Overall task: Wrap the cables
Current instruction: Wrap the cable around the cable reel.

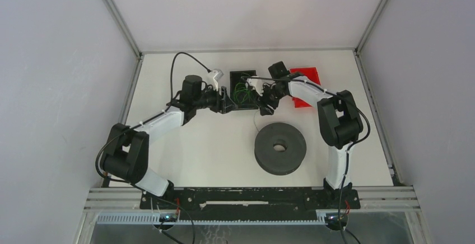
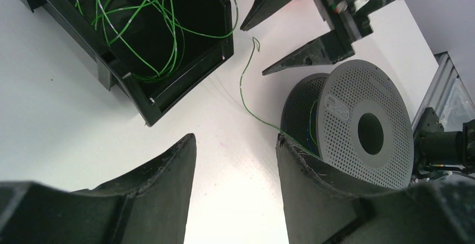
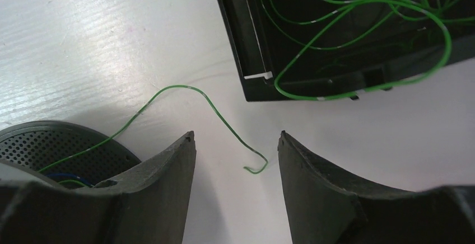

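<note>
Thin green cables [image 2: 147, 17] lie in loose loops inside an open black box [image 1: 242, 89] at the table's far middle. One green cable [image 3: 185, 90] runs from the grey perforated spool [image 1: 280, 148] across the table and ends in a small hook. That hooked end [image 3: 256, 168] lies between the jaws of my right gripper [image 3: 236, 137], which is open and holds nothing. My left gripper [image 2: 235, 140] is also open and empty, hovering over bare table between the box and the spool [image 2: 358, 135], with the cable [image 2: 246, 95] passing beyond its tips.
A red flat object [image 1: 305, 81] lies behind the right arm at the far right. The right gripper's fingers [image 2: 305, 56] show in the left wrist view, close above the table. Grey walls enclose the table on three sides.
</note>
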Controlling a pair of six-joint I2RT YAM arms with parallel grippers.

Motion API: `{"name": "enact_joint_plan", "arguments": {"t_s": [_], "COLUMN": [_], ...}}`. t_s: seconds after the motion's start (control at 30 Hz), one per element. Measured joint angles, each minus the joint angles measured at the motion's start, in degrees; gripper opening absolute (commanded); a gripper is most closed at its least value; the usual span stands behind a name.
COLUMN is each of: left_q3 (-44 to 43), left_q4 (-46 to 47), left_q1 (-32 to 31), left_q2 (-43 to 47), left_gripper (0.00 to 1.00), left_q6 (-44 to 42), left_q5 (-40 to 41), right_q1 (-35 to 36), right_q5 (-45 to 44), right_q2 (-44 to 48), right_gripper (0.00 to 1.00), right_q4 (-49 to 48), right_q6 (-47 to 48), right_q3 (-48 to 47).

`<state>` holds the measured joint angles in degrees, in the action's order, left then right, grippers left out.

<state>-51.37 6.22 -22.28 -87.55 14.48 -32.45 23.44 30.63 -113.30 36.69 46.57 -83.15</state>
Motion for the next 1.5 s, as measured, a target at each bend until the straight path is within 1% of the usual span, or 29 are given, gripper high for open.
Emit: {"name": "enact_joint_plan", "arguments": {"t_s": [0.13, 0.23, 0.33, 0.5, 0.57, 0.8, 0.97, 1.13, 1.27, 1.5], "left_q3": [0.1, 0.1, 0.1, 0.1, 0.1, 0.1, 0.1, 0.1, 0.0, -0.2], "left_q4": [0.2, 0.3, 0.6, 0.9, 1.0, 1.3, 1.2, 1.1, 0.0, -3.7], "left_q1": [0.5, 0.7, 0.9, 1.2, 1.3, 1.5, 1.6, 1.6, 1.6, 1.6], "left_q2": [0.0, 0.0, 0.0, 0.0, 0.0, 0.1, 0.5, 1.3, 1.4, 2.3], "left_gripper": [0.59, 0.60, 0.60, 0.60, 0.60, 0.60, 0.61, 0.61, 0.62, 0.62], "left_q6": [0.4, 0.6, 0.8, 1.1, 1.2, 1.2, 1.1, 0.9, 0.0, -3.0], "left_q5": [-0.7, -0.9, -1.1, -1.3, -1.3, -1.4, -1.3, -1.3, -1.3, -2.0], "right_q1": [1.2, 1.8, 2.0, 2.1, 1.9, -0.8, -5.8, -11.7, -16.0, -18.6], "right_q5": [-1.7, -3.3, -4.5, -5.3, -5.5, -5.8, -7.8, -9.4, -11.1, -12.7], "right_q2": [-0.9, -1.7, -2.4, -2.5, -2.5, -1.7, 2.5, 9.0, 15.7, 26.3], "right_gripper": [0.57, 0.50, 0.37, 0.08, 0.00, 0.00, 0.00, 0.00, 0.00, 0.00], "right_q4": [0.0, -0.1, -0.3, -0.8, -0.9, -1.7, -1.7, -1.7, -1.5, -0.9], "right_q6": [1.2, 1.8, 2.3, 2.6, 2.4, 1.2, -0.5, -1.8, -2.0, -1.9], "right_q3": [0.0, 0.0, 0.0, 0.0, 0.0, 2.3, 7.4, 13.0, 19.8, 32.0]}}
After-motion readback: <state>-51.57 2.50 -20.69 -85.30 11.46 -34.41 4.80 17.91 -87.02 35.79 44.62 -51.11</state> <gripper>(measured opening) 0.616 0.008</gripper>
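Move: The free end of the green cable lies about 2 cm below the right hand, between its open fingers. The cable reel's middle is some 14 cm back and 5 cm to the right. The black box's middle is about 10 cm ahead and 8 cm left, the red box's about 11 cm ahead and 15 cm right, both a little lower. From the left hand the cable end lies about 12 cm right, 3 cm ahead and 10 cm down. Down about 2 cm goes the right hand, and its fingers shut fully, pinching the green cable near its free end. Keeping that grip, it sweeps about 18 cm to the right past the reel's far side, then curves back some 8 cm to the reel's right, the wrist turning about 25 degrees clockwise. ##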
